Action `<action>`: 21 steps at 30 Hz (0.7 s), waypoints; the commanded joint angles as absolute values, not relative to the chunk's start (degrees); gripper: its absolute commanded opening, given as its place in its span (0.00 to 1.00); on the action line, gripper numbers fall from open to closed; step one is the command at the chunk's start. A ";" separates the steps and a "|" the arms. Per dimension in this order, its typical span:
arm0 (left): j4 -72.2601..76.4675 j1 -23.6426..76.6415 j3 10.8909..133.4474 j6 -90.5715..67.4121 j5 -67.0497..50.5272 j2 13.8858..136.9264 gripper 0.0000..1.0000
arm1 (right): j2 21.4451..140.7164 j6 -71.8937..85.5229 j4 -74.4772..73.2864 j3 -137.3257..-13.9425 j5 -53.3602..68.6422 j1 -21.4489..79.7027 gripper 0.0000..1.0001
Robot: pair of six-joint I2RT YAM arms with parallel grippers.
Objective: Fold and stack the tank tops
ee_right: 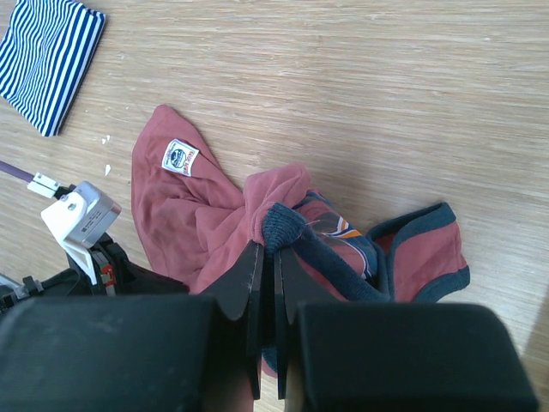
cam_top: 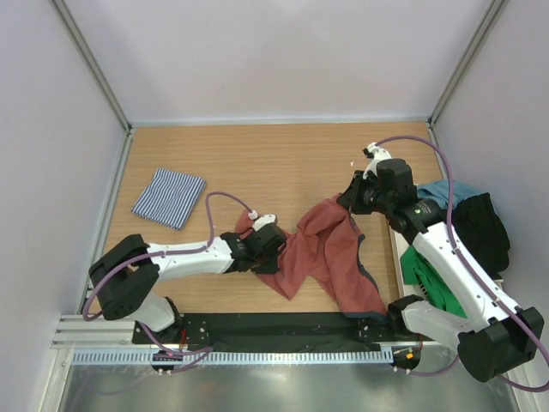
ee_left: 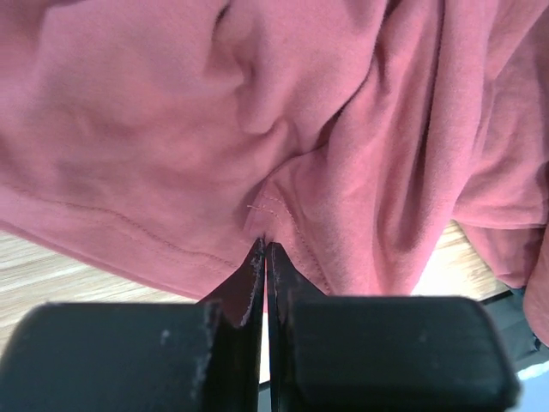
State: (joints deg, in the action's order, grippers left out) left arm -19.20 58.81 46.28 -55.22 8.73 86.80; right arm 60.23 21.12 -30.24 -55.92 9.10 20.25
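The rust-red tank top lies crumpled at the table's near middle, lifted at two places. My left gripper is shut on its hem at the left side; in the left wrist view the jaws pinch a stitched fold of the red cloth. Over at the top's upper right corner, my right gripper is shut on the dark blue trim, close above the tips. Its white label faces up. The navy-and-white striped tank top lies folded at the far left, also visible in the right wrist view.
A pile of other clothes, black, green and teal, sits off the table's right edge beside the right arm. A black strip runs along the near edge. Pale walls close the table in on three sides.
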 commanded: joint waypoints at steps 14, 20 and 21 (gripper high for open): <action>-31.54 33.77 70.90 -39.82 18.79 75.06 0.00 | 72.67 21.88 -25.92 -72.93 -1.65 19.34 0.01; -35.34 30.76 87.26 -34.03 23.64 70.33 0.00 | 71.46 20.31 -24.70 -84.02 2.80 19.34 0.01; -33.33 30.76 88.06 -32.71 23.29 67.09 0.00 | 69.98 19.95 -23.57 -84.28 3.42 19.25 0.01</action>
State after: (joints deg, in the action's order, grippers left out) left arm -33.30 31.03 83.77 -38.48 19.97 74.24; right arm 75.59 21.12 -28.88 -78.98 1.85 19.40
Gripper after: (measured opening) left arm 0.003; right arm 0.092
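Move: Pinching the red tank top, the left hand is down at the table, with the garment's middle about 8 cm to its right and 3 cm ahead. The bare table both hands carry it towards centres some 26 cm straight ahead of the left hand; from the right hand, about 15 cm ahead, 17 cm left and 20 cm below. The folded striped tank top lies roughly 27 cm left of the left hand and 19 cm farther out. Sweeping up and forward with the red tank top still pinched, the left hand rises about 30 cm, goes some 19 cm forward and 12 cm left, its fingers tipping up outward and turning counter-clockwise. The right hand keeps its grip and starts a little later, going about 9 cm forward and, mostly towards the end, 9 cm up, its fingers tipping up about 10 degrees. ##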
